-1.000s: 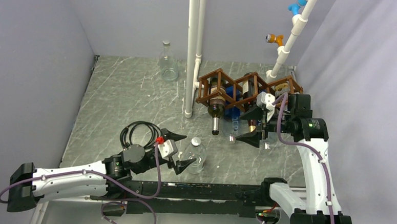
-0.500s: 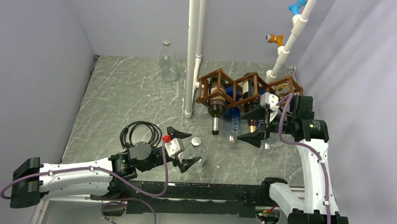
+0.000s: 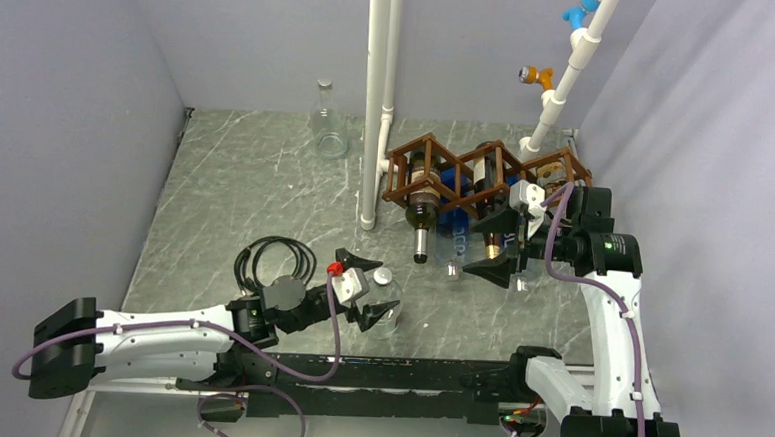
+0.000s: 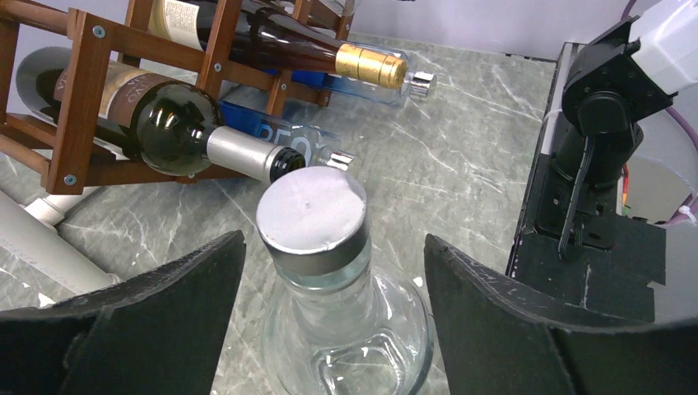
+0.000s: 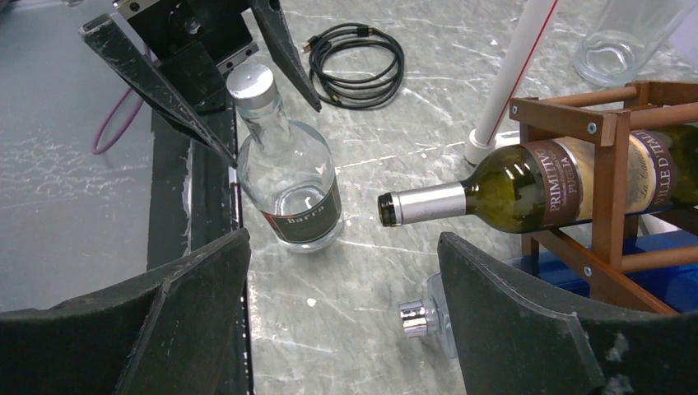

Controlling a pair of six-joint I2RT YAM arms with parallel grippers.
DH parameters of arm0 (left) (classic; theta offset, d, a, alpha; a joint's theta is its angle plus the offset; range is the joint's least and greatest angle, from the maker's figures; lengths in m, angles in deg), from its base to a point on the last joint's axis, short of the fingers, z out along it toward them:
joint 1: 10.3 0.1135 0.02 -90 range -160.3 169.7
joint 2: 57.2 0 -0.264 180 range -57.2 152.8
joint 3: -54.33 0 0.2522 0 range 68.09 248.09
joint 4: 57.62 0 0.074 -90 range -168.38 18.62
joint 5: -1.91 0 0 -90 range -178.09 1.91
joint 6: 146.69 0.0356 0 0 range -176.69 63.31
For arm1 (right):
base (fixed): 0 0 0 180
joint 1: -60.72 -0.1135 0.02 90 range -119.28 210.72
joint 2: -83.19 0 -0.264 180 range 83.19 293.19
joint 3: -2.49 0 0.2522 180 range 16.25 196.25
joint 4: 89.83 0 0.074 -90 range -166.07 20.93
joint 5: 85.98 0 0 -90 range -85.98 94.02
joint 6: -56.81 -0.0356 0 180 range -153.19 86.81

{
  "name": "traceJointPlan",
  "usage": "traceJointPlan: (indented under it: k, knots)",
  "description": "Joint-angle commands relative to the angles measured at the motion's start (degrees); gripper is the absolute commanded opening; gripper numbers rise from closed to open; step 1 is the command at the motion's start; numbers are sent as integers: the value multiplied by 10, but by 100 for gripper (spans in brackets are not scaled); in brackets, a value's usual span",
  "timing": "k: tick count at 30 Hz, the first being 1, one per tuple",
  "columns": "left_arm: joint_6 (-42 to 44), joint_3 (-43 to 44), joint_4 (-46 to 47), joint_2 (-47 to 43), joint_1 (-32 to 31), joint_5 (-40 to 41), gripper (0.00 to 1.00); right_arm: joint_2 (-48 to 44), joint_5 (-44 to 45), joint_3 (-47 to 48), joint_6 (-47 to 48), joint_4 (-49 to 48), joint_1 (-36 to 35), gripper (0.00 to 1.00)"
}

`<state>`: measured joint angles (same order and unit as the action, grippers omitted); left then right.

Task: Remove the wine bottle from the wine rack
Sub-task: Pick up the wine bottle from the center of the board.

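Observation:
The brown wooden wine rack [image 3: 474, 173] stands at the back right of the table. A dark wine bottle [image 3: 423, 212] with a silver capsule lies in its left cell, neck pointing toward me; it also shows in the wrist views [image 4: 169, 123] [image 5: 518, 193]. A second bottle with a gold capsule [image 4: 362, 64] lies in the middle cell. My right gripper [image 3: 495, 250] [image 5: 346, 304] hangs open in front of the rack, holding nothing. My left gripper [image 3: 368, 290] [image 4: 333, 280] is open, its fingers either side of the neck of an upright clear bottle [image 3: 384, 300] [image 4: 313, 218], not touching it.
A clear bottle with a chrome cap [image 5: 413, 318] lies on the table under the rack. A white pipe [image 3: 374, 108] rises left of the rack. An empty glass flask [image 3: 329, 125] stands at the back. A coiled black cable [image 3: 273, 261] lies near my left arm.
My left arm has slid right so its fingers flank the clear bottle's neck, and its jaws have narrowed a little. The right gripper has stayed where it was.

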<state>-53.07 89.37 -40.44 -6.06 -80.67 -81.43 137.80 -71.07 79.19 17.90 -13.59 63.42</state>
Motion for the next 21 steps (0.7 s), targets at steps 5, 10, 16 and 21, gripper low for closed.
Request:
traceJointPlan:
  k: [5,10,16,21]
  knots:
    - [-5,16,72,26,-1,19,77,-10,-25,-3,22,-11,6,87]
    - [0,13,92,38,0,23,73,-9,-26,-3,22,-10,8,87]
    - [3,11,99,51,1,19,68,-8,-26,-2,23,-10,10,87]
    - [4,9,98,55,2,15,64,-8,-27,-2,23,-10,11,87]
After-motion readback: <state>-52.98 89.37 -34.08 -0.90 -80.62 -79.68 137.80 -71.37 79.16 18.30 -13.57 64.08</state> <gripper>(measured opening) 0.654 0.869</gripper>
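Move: The clear wine bottle stands upright, its neck already between my left fingers; its middle is about 1 cm ahead, 1 cm to the right and 8 cm below this hand. The green bottle in the rack lies some 20 cm ahead, 7 cm right and 6 cm lower; the blue bottle under it about 22 cm ahead, 15 cm right, 14 cm down. From my right hand, the wine bottle is some 16 cm left, 4 cm back and 15 cm below. I ease my left hand forward and to the right together, only about 1 cm each way and nearly level, bringing the clear bottle's neck deeper and more centrally between the fingers. Meanwhile the fingers draw in around the neck just under the silver cap, from nearly wide open to about two-thirds, with no grip visible yet. ##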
